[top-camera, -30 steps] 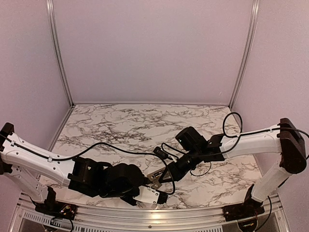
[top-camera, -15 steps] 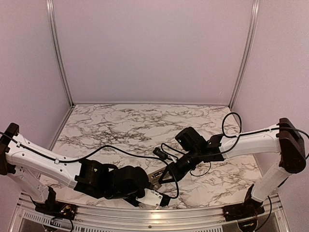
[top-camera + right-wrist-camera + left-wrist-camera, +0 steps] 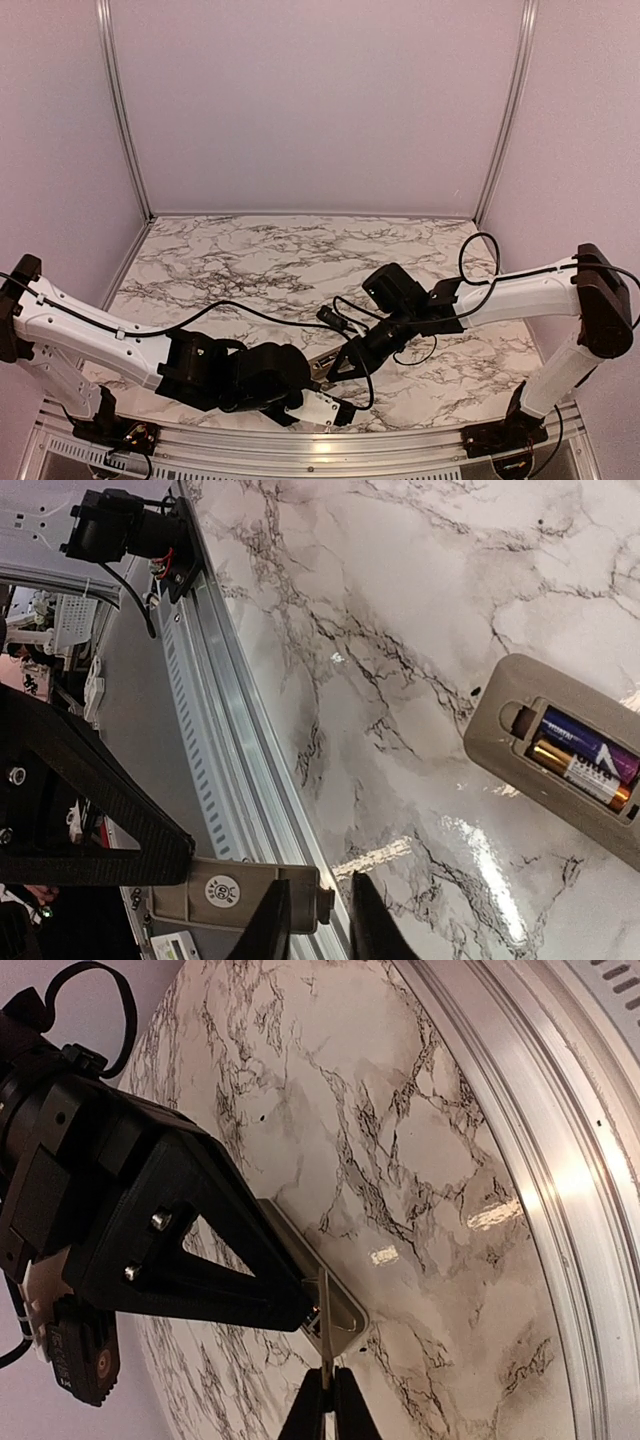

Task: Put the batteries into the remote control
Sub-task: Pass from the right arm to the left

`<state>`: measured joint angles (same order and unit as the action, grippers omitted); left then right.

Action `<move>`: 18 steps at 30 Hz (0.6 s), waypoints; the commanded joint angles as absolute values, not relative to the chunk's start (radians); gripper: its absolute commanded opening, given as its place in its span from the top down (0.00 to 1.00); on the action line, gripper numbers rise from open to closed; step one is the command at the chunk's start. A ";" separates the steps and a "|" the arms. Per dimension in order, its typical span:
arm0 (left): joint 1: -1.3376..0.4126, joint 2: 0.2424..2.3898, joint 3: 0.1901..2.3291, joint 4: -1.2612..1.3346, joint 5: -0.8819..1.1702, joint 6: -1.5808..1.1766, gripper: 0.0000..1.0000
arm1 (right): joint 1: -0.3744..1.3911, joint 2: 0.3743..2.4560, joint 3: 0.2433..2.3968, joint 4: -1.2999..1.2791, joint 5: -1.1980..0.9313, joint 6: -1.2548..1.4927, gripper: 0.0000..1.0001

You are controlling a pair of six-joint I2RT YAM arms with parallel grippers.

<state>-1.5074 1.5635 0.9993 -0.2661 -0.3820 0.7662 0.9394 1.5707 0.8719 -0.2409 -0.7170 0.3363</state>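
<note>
The remote control [image 3: 505, 725] lies back-up on the marble, and both batteries [image 3: 583, 757] sit side by side in its open recess. A flat grey cover piece [image 3: 230, 892] with a round sticker hangs above the table's front rail. My left gripper [image 3: 327, 1400] is shut on this cover [image 3: 324, 1325], which shows edge-on there, in front of the remote's end [image 3: 347, 1312]. My right gripper [image 3: 320, 920] stands slightly open, with the cover's tabbed end in the gap between its fingers. In the top view both grippers meet near the front middle [image 3: 325, 375].
The aluminium front rail [image 3: 225, 740] runs right below the grippers. A black camera mount and cables [image 3: 125, 525] sit by the rail. The right arm's cable [image 3: 345, 320] loops over the marble table [image 3: 280, 260]. Side walls close in the table.
My left gripper has closed onto the cover piece and shifted a little to the right. My right gripper's fingers have parted slightly from the cover.
</note>
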 commanded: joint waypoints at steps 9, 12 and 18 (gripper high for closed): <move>-1.425 1.465 0.991 -0.297 -0.103 0.624 1.00 | 0.859 1.329 0.873 -0.247 -0.608 0.234 0.54; -1.359 1.441 1.004 -0.308 0.049 0.570 1.00 | 0.854 1.238 0.823 -0.197 -0.604 0.207 0.57; -1.207 1.440 1.072 -0.357 0.369 0.471 1.00 | 0.857 1.094 0.723 -0.063 -0.683 0.187 0.59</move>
<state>-1.2762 1.4567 1.0172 -0.3073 0.0994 0.5602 0.8577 1.1500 0.7723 -0.1574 -0.6426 0.2214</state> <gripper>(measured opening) 0.024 0.411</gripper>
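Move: The battery cover is between my hands: its middle is about 2 cm ahead of, 1 cm right of and 1 cm below my left fingertips, and about 2 cm back, 1 cm left and 1 cm above my right ones. The remote control lies on the table with both batteries in, roughly 11 cm ahead, 5 cm right and 11 cm below my left hand; from my right hand it is some 9 cm ahead, 3 cm right and 9 cm down. My right fingers, already parting, open on to a little under half and come free of the cover's end; that hand climbs about 11 cm, drifting right and a little forward. My left fingers stay shut on the cover; the hand hangs back briefly, then lifts some 3 cm and eases forward, its wrist turning about 30 degrees until the fingers point right and down. ##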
